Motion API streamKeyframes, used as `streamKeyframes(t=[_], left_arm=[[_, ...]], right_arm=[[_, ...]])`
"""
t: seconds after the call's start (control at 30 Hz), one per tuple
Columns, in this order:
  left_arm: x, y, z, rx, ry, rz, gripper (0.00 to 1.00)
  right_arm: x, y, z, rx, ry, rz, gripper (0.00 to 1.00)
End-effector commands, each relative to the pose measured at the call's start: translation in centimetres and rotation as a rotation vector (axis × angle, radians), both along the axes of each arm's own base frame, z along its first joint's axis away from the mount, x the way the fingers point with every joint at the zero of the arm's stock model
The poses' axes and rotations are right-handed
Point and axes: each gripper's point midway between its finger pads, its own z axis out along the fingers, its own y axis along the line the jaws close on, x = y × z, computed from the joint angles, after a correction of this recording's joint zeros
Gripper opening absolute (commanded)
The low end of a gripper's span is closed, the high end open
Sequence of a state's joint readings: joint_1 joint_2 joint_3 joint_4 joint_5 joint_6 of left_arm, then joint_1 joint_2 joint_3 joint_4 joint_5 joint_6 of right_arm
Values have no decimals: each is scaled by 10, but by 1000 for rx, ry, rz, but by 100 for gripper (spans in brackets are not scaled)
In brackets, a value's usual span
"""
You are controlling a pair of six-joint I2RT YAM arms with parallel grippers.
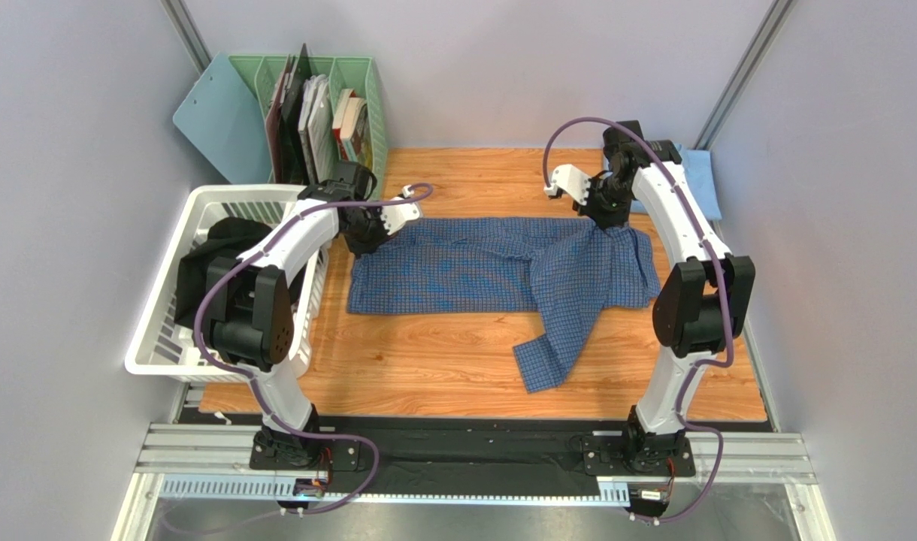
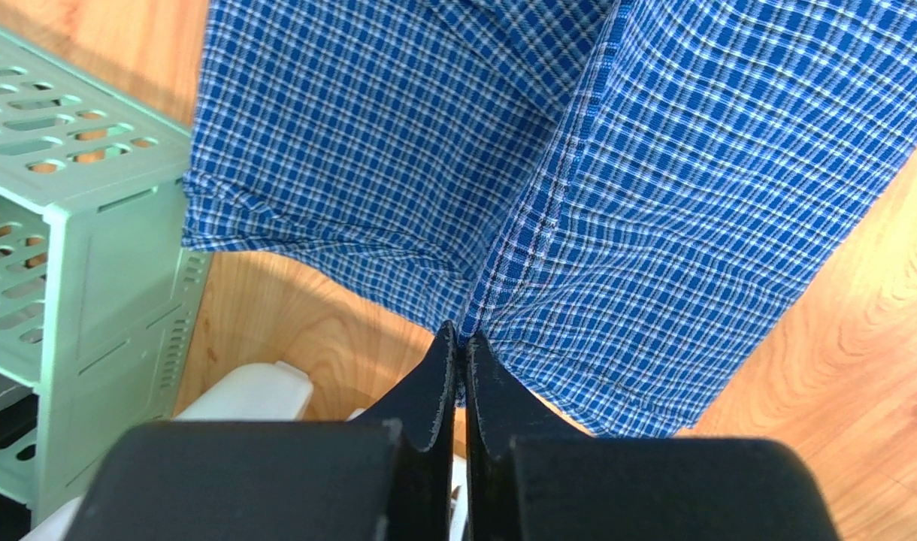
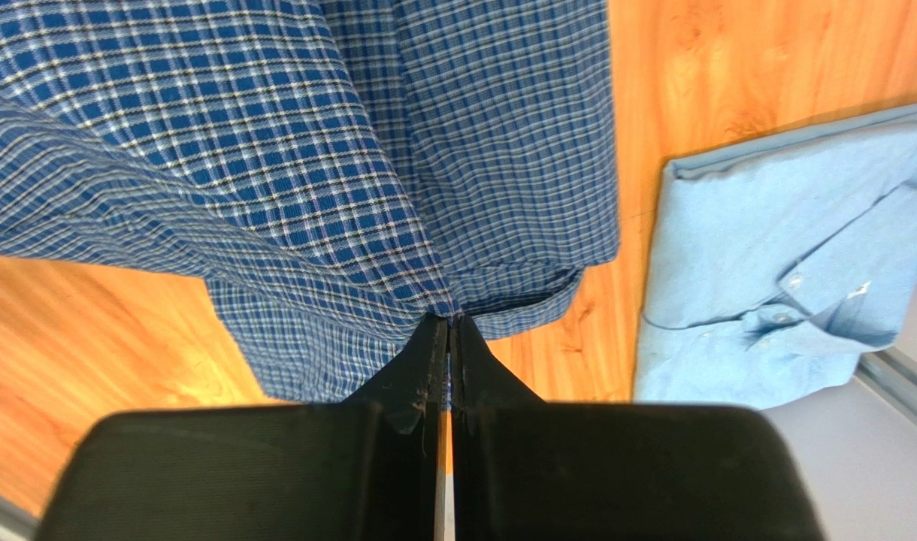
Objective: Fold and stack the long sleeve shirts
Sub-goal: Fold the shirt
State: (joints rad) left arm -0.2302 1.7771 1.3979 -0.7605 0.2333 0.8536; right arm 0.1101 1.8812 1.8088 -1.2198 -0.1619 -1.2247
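The mid-blue checked shirt (image 1: 474,271) lies stretched across the wooden table (image 1: 429,361), one sleeve (image 1: 553,344) trailing toward the near edge. My left gripper (image 1: 367,231) is shut on its far left edge; in the left wrist view the checked shirt (image 2: 610,169) bunches between the closed tips of the left gripper (image 2: 462,338). At the shirt's far right corner my right gripper (image 1: 605,214) is shut, and the right wrist view has the right gripper (image 3: 446,321) pinching checked shirt (image 3: 260,135) fabric. The pale sky-blue shirt (image 3: 779,259) lies folded at the far right corner (image 1: 700,180).
A white laundry basket (image 1: 169,327) holding dark cloth (image 1: 209,265) stands at the left. Behind it a green file rack (image 1: 311,107) holds books and folders; its side shows in the left wrist view (image 2: 79,259).
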Motion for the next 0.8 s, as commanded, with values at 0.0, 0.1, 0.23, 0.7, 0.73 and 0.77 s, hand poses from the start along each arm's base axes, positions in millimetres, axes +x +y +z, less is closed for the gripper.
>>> streamKeyframes(t=[0.0,0.1,0.23,0.7,0.73,0.77], left_arm=[[12,3,8,-15,-46,28,0],[12,2,5,-19,-36,31,0],[14,3,-4,-9,-15,39,0],[-5,21,0,-105,58,239,45],[-13,13,7,-150,64,219,48],[-21,9,7,-165,88,216,50]], right_arm=[[25,4,6,-2,-68,23,0],[30,5,0,-4,-67,18,0],[31,7,-14,-7,-40,6,0],[-29,-48,0,255,170,-523,59],[-38,-53,-4,282,202,-581,56],[-47,-50,-9,317,235,-602,55]])
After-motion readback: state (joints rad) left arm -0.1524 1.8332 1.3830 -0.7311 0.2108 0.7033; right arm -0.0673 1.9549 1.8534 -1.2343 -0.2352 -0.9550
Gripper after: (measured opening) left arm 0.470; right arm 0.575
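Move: Over the left end of the blue checked shirt, the left hand still pinches the folded-up edge, its laying spot some 4 cm below and 1 cm ahead; the white basket's middle lies about 23 cm to its left and 4 cm back. The right hand's laying spot is 2 cm ahead and 4 cm below. From there the folded light-blue shirt's middle is 7 cm farther out and 10 cm to the right, the loose cuff about 25 cm back and 11 cm left. Lowering about 3 cm each, both hands bring the pinched cloth down, the right also easing some 2 cm forward, then spread their fingers about halfway and let go. The left slides 3 cm left towards the basket with a small counter-clockwise turn; the right lifts slightly and swings about 5 cm right and a little back, turning clockwise some 25 degrees. ##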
